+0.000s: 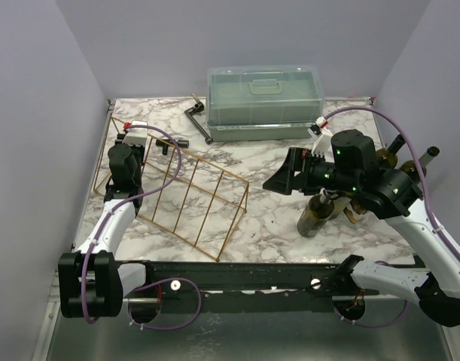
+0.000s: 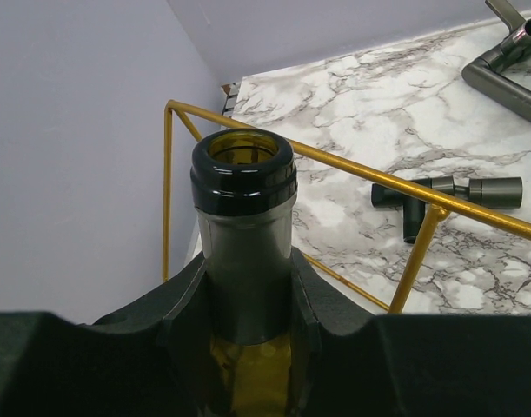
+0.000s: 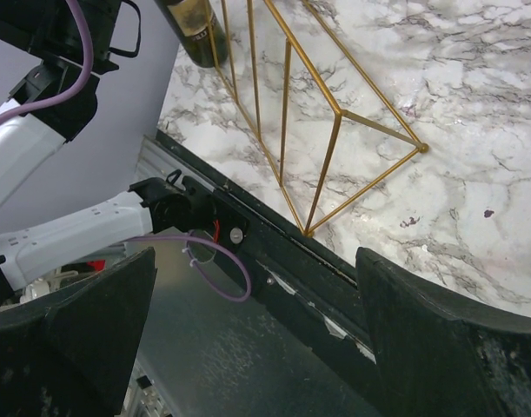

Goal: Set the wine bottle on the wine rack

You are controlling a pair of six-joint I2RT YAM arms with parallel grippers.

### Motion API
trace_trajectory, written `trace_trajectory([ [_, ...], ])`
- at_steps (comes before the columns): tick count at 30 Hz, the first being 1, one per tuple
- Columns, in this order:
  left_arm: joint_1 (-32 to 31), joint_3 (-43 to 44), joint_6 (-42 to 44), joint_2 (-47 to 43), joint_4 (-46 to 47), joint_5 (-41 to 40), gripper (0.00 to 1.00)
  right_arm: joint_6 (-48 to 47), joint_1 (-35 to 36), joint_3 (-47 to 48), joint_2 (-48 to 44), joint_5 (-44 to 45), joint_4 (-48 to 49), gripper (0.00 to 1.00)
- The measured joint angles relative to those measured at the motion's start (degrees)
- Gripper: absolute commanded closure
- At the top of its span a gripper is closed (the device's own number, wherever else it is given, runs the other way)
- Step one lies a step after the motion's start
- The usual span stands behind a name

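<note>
The wine rack [image 1: 192,197], a gold wire prism, lies on the marble table at centre left. My left gripper [image 1: 126,159] is at the rack's far left end, shut on the neck of a dark olive wine bottle [image 2: 244,217]. In the left wrist view the bottle's open mouth points upward, with the rack's wires [image 2: 421,198] beside it. The right wrist view shows the bottle's body [image 3: 194,26] behind the rack's bars [image 3: 335,117]. My right gripper [image 1: 284,177] is open and empty, right of the rack.
A second wine bottle [image 1: 316,213] lies under the right arm, and more bottles [image 1: 401,147] lie at the right edge. A translucent green lidded box [image 1: 264,101] stands at the back. Dark grey metal parts [image 2: 448,193] lie behind the rack.
</note>
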Motion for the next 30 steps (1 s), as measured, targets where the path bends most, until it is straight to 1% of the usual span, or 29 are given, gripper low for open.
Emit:
trace_trajectory([
  [2,0.0,0.0,0.0,0.0,0.1,-0.1,0.64,0.2,0.0,-0.7,0.2,-0.7,1.3,0.0],
  [5,-0.2,0.0,0.2,0.0,0.2,-0.1,0.55,0.4,0.0,-1.0,0.3,-0.9,1.6,0.0],
  [9,-0.4,0.0,0.5,-0.1,1.9,-0.2,0.48,0.4,0.0,-1.0,0.3,-0.9,1.9,0.0],
  [23,-3.5,-0.1,0.6,-0.7,2.7,-0.3,0.35,0.4,0.0,-3.2,-3.0,-0.6,2.1,0.0],
  [30,-3.9,-0.1,-0.5,-7.5,2.7,-0.2,0.29,-0.2,0.0,-3.2,-4.9,1.3,1.0,0.0],
])
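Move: The wine bottle is already upright in the rack's far left part, its neck still in the left fingers and its middle some 10 cm straight below them. The rack's middle lies about 8 cm back and 13 right, 13 lower; a black fitting is on the table 5 cm ahead and 14 right, 22 lower. From the right hand, the bottle is about 44 cm left, 22 ahead and 20 lower. The left fingers open, freeing the bottle's neck, then slide about 2.5 cm left and rise 6 cm, tipping up. ##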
